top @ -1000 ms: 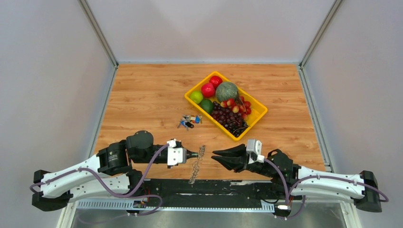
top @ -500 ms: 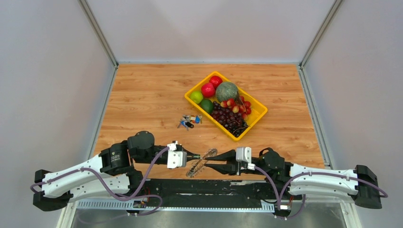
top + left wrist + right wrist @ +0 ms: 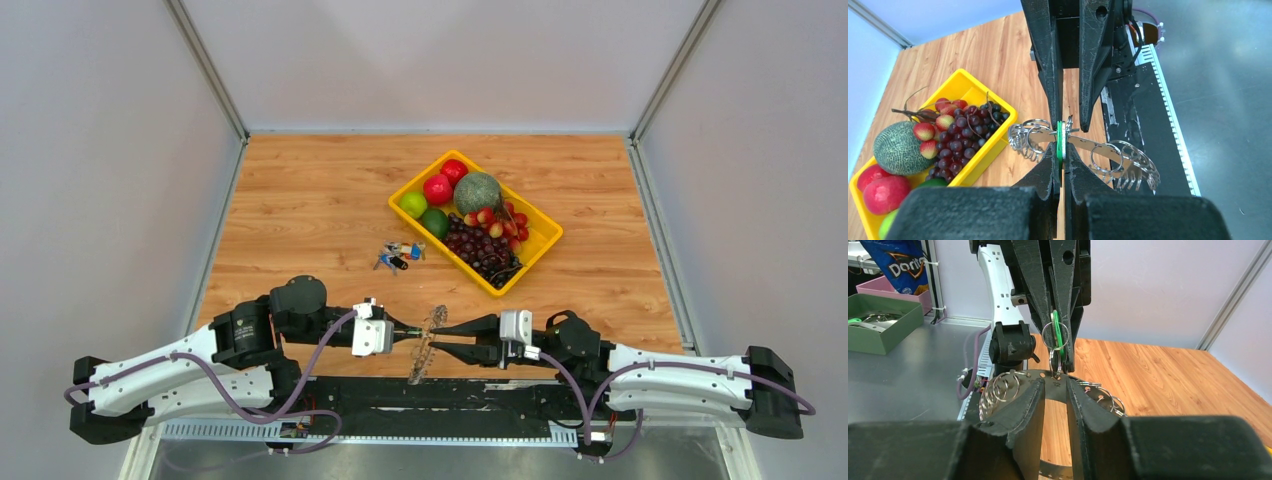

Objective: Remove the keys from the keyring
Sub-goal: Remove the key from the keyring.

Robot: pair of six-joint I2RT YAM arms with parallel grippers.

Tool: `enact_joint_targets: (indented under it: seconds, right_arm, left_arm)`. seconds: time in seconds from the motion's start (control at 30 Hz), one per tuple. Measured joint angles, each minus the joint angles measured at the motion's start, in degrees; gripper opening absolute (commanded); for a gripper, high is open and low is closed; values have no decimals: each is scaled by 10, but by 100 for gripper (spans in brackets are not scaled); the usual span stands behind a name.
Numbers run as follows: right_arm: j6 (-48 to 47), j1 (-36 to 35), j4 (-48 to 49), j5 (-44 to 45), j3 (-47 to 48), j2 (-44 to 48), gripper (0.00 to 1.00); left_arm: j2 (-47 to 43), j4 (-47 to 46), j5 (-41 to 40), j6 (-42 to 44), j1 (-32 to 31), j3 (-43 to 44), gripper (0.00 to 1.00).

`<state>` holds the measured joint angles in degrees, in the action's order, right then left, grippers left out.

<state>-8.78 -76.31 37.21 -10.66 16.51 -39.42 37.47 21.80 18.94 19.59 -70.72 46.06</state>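
The keyring [image 3: 425, 342] hangs edge-on above the table's near edge, between the two arms. It is a flat metal band [image 3: 1098, 147] with small rings bunched along it. My left gripper [image 3: 1060, 150] is shut on the green tag [image 3: 1059, 137] that hangs from the band by a small ring. My right gripper [image 3: 1055, 386] faces it from the other side, jaws a little apart. Its fingertips [image 3: 1037, 390] rest at the band on either side of the tag's hole, and nothing is clamped between them.
A yellow tray [image 3: 548, 238] of melon, grapes and other fruit stands behind the ring. A small bunch of coloured keys [image 3: 400, 252] lies left of it. The black base plate [image 3: 450, 395] runs below the grippers. Off the table stands a green box [image 3: 878, 325].
My right gripper has come left across the gap, up to the keyring. The ring swung slantwise and has turned back to edge-on. My left gripper has kept hold of the tag.
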Motion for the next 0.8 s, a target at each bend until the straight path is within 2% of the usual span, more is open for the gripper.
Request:
enact_joint_targets:
  seconds: [0.17, 0.33, 0.57, 0.8]
  right_arm:
    - [-3, 0, 3, 0, 7, -7, 25]
    - [-6, 0, 4, -6, 16, -11, 1]
    - [-5, 0, -21, -18, 35, -18, 0]
    - [-1, 0, -180, -15, 120, -21, 0]
  left_arm:
    - [2, 0, 5, -2, 0, 0, 0]
    - [7, 0, 10, -2, 0, 0, 0]
    - [3, 3, 8, -7, 0, 0, 0]
    - [0, 19, -10, -19, 0, 7, 0]
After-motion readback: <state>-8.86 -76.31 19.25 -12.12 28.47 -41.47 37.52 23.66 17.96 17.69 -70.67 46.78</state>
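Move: The small ring the open right fingers go for, between the green key and the keyring plate, lies about 1 cm left and 1 cm above the right hand, level fore and aft. The green key is some 3 cm left and 2 cm above; the hanging plate's middle is about 1 cm left, 1 cm back and 4 cm below. From the left hand, the same small ring is roughly 2 cm right and 1 cm lower, level fore and aft. Up and to its left goes the right hand, easing about 1.5 cm towards the small ring below the green key; its fingers shut completely on the way, pinching that ring at their tips, and the fingertips then tip some 10 degrees downward. The left hand stays essentially in place, keeping its grip on the green key. ##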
